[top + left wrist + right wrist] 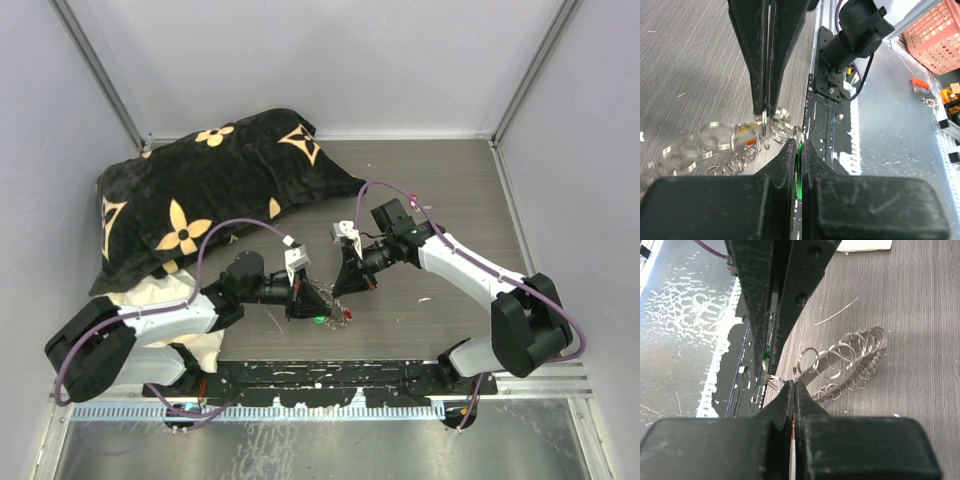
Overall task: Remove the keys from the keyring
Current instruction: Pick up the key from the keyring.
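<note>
The keyring is a silvery wire coil held up above the wooden table, also seen in the left wrist view and from above. My left gripper is shut on the green head of one of the keys, near the table's front edge. My right gripper faces it tip to tip and is shut on a wire loop at the coil's end. A second key with a red and yellow head hangs in the coil. Any other keys are hidden among the loops.
A black pillow with a tan flower pattern fills the rear left of the table. The arms' black mounting rail runs along the near edge, in front of the grippers. A pink basket stands off the table.
</note>
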Action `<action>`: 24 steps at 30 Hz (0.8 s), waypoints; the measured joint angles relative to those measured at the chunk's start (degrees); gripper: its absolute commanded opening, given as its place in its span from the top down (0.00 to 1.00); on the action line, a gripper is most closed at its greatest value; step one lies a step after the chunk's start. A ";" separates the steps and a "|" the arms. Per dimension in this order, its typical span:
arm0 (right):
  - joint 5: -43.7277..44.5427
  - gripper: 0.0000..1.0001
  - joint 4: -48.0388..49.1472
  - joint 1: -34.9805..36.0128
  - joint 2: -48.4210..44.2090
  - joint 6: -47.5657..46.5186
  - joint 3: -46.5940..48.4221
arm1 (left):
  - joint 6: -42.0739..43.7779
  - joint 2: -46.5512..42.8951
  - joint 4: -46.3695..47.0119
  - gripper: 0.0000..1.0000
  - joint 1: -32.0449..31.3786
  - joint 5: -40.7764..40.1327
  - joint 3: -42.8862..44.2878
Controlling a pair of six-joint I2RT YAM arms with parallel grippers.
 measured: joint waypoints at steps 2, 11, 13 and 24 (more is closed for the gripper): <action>0.11 0.99 0.00 0.00 -0.02 0.00 0.02 | -0.37 -2.43 -8.31 1.00 -0.20 -0.57 3.48; 0.87 0.99 0.04 0.02 -0.70 0.00 0.24 | -5.57 -3.50 -33.46 1.00 -0.22 -2.14 15.02; 0.90 0.96 0.04 0.02 -1.07 0.02 0.24 | -6.82 -3.23 -36.46 1.00 -0.17 -2.10 16.87; 1.09 0.55 -0.04 -3.39 -4.31 0.83 0.42 | -8.68 -3.23 -47.50 1.00 0.04 -2.10 21.79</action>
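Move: The green key is already pinched in the left fingers and still linked to the keyring, whose wire loop sits in the shut right fingers about 3 cm ahead and 2 cm right of the left hand. From the right hand, the green key lies about 3 cm back and 2 cm left. The keyring's coils hang some 5 cm ahead of the left hand, 1 cm right and 4 cm lower; the red key is about 1 cm ahead, 4 cm right and 4 cm below. The green key, kept tight in the shut left fingers, is lifted about 3 cm with the keyring, while the left hand rolls and tips its fingers further down, some 30 degrees in all. Late on, the right fingers open to let go of the wire loop, and the right hand backs off up, forward and to its right, about 2.5 cm. ##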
